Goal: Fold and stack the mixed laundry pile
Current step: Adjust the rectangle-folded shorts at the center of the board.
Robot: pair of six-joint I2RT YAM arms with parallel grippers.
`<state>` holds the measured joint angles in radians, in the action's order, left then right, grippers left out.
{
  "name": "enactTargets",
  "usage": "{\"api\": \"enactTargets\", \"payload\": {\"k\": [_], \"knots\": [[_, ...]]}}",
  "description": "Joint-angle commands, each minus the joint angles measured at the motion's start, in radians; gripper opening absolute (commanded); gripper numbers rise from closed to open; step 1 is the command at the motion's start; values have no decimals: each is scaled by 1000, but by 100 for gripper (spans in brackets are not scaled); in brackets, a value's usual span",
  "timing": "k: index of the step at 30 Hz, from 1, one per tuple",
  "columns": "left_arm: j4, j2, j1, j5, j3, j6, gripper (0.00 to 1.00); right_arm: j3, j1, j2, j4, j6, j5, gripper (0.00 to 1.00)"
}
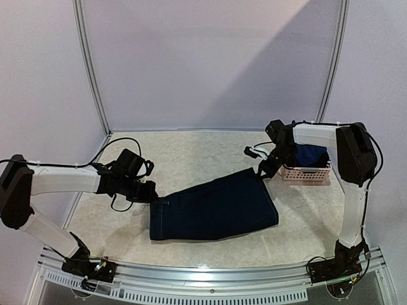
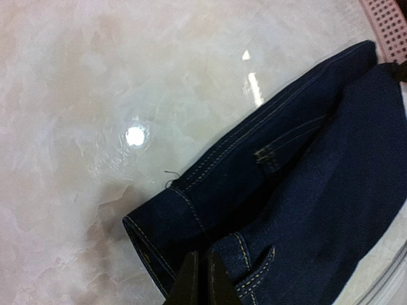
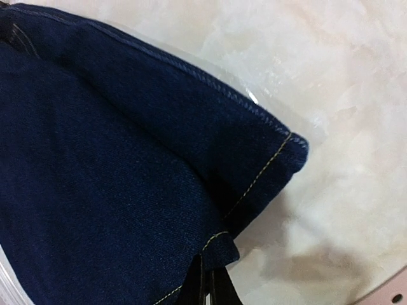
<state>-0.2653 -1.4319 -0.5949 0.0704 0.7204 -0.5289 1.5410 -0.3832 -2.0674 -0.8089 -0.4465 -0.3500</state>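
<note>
A dark navy denim piece lies spread across the middle of the pale marbled table. At its left end my left gripper is shut on the waistband. In the left wrist view the black fingertips pinch the stitched denim beside a belt loop. My right gripper is shut on the far right corner of the cloth and holds it slightly raised. The right wrist view shows the jaws closed on the hem corner of the denim. Another navy garment sits in the basket; the rest of the pile is out of view.
A small pink perforated basket stands at the right, just behind my right gripper, and its corner shows in the left wrist view. A metal rail runs along the table's near edge. Pale walls close the back and sides.
</note>
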Motion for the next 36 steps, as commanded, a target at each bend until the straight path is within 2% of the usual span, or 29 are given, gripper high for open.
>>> {"api": "enactTargets", "payload": {"k": [1, 6, 10, 14, 16, 17, 18, 20, 23, 25, 32, 36], "knots": [[-40, 163, -3, -43, -33, -28, 0, -2, 5, 115, 32, 20, -4, 0], [-118, 295, -5, -97, -51, -42, 0, 31, 5, 162, 46, 33, -2, 0], [-163, 328, -3, -182, -64, -36, 0, 127, 5, 121, 65, 60, 15, 0], [-118, 217, 4, -273, -71, 3, 0, 292, 3, -52, 74, 95, 18, 1], [-103, 93, 7, -333, -37, 23, 1, 416, 4, -174, 45, 113, 19, 6], [-102, 34, 7, -348, -11, 25, 9, 480, 3, -218, 21, 130, 33, 18], [-110, -18, 6, -364, 21, 25, 19, 545, 2, -271, -21, 140, 49, 24], [-133, -70, -12, -383, 75, 18, 32, 589, 4, -315, -51, 154, 46, 31], [-143, -34, -61, -461, 103, 15, 43, 436, 4, -197, 26, 170, 37, 40], [-168, 6, -84, -504, 115, 8, 46, 316, 4, -98, 57, 180, 25, 43], [-266, 75, -152, -527, 164, 34, 49, 31, 3, 213, 68, 178, -24, 45], [-306, 80, -219, -454, 197, 151, 49, -128, 5, 353, 120, 151, -40, 46]]}}
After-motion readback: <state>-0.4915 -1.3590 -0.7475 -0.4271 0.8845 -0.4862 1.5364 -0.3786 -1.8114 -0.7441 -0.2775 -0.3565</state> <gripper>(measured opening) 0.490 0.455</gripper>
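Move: Both hands, low over the board, already pinch the rectangle-folded shorts by their far edge, the left at the left corner, the right at the right corner. The board's center is about 17 cm right and 3 cm ahead of the left hand, some 13 cm left and 6 cm back of the right. The shorts' middle lies 16 cm right and 3 cm back of the left hand, and the pink basket 13 cm right and 4 cm ahead of the right hand. Both hands quickly lift the held shorts, the left straight up about 7 cm, then left and down to the board, where its fingers open, while the right swings up and forward some 12 cm with a little left, and opens on its way down. Freed of the cloth, the left rises again tilted about 20 degrees and the right draws back almost all the way, then climbs clear. ##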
